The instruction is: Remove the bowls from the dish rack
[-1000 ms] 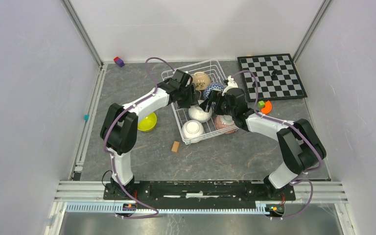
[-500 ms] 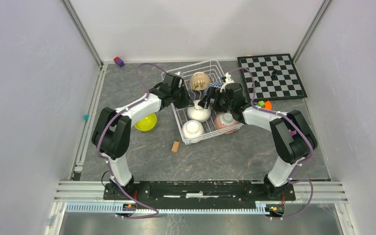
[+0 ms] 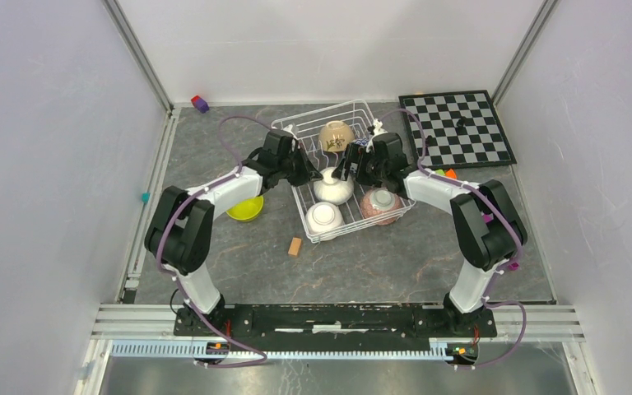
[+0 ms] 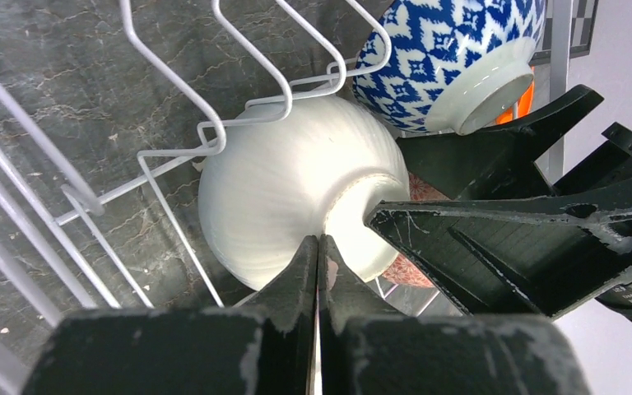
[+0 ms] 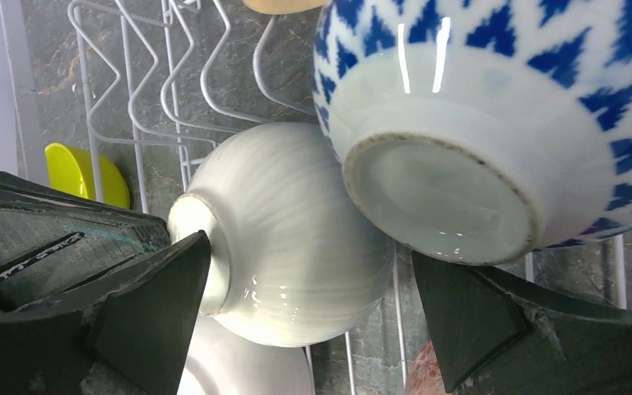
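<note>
The white wire dish rack (image 3: 296, 125) holds a beige bowl (image 3: 336, 134), a blue-and-white bowl (image 4: 453, 49), a pink-red bowl (image 3: 381, 206) and two white bowls. One white bowl (image 3: 324, 217) lies near the rack's front. The other white bowl (image 3: 334, 189) lies on its side. A lime-green bowl (image 3: 247, 206) sits on the table left of the rack. My left gripper (image 4: 318, 247) is shut with nothing in it, its tips at the tipped bowl's (image 4: 280, 189) foot. My right gripper (image 5: 313, 313) is open and straddles that bowl (image 5: 296, 239), beneath the blue-and-white bowl (image 5: 477, 123).
A chessboard (image 3: 457, 127) lies at the back right, with an orange piece (image 3: 448, 174) by its near edge. A small wooden block (image 3: 295, 246) lies in front of the rack. A purple-and-red block (image 3: 200, 103) is at the back left. Enclosure walls stand on three sides.
Both arms have shifted only slightly at the tipped white bowl in the rack. The left gripper has gone from open to shut. The right gripper has stayed open.
</note>
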Action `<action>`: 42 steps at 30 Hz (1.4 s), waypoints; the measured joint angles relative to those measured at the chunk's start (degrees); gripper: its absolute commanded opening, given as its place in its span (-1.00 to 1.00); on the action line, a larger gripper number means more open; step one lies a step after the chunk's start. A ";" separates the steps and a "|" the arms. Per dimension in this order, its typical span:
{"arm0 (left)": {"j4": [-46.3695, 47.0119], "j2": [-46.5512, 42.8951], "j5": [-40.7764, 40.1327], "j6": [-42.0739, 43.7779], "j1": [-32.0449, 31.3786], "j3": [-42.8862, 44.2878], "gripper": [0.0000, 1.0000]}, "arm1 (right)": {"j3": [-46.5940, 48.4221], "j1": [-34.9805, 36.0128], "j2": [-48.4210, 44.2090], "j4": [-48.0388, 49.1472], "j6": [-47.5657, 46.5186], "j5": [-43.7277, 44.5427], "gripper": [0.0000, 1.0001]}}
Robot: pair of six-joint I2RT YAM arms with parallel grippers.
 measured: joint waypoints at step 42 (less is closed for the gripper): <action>-3.28 -5.46 -2.40 -0.81 2.16 -4.74 -0.95 | -4.15 1.29 -0.28 13.75 7.50 -14.62 0.47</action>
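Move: The white bowl's middle lies about 4 cm to the right hand's left, 3 cm back and 3 cm below it. From that hand the blue patterned bowl is some 4 cm ahead and 3 cm right, the pink bowl 7 cm back and 7 cm right. The shut left fingers are at the white bowl's foot, its middle about 3 cm right, 2 cm back and 4 cm below; the lower white bowl is 10 cm back, 1 cm right. Closing partway astride the white bowl, right hand goes 5 cm left and up, left hand 3 cm left. ##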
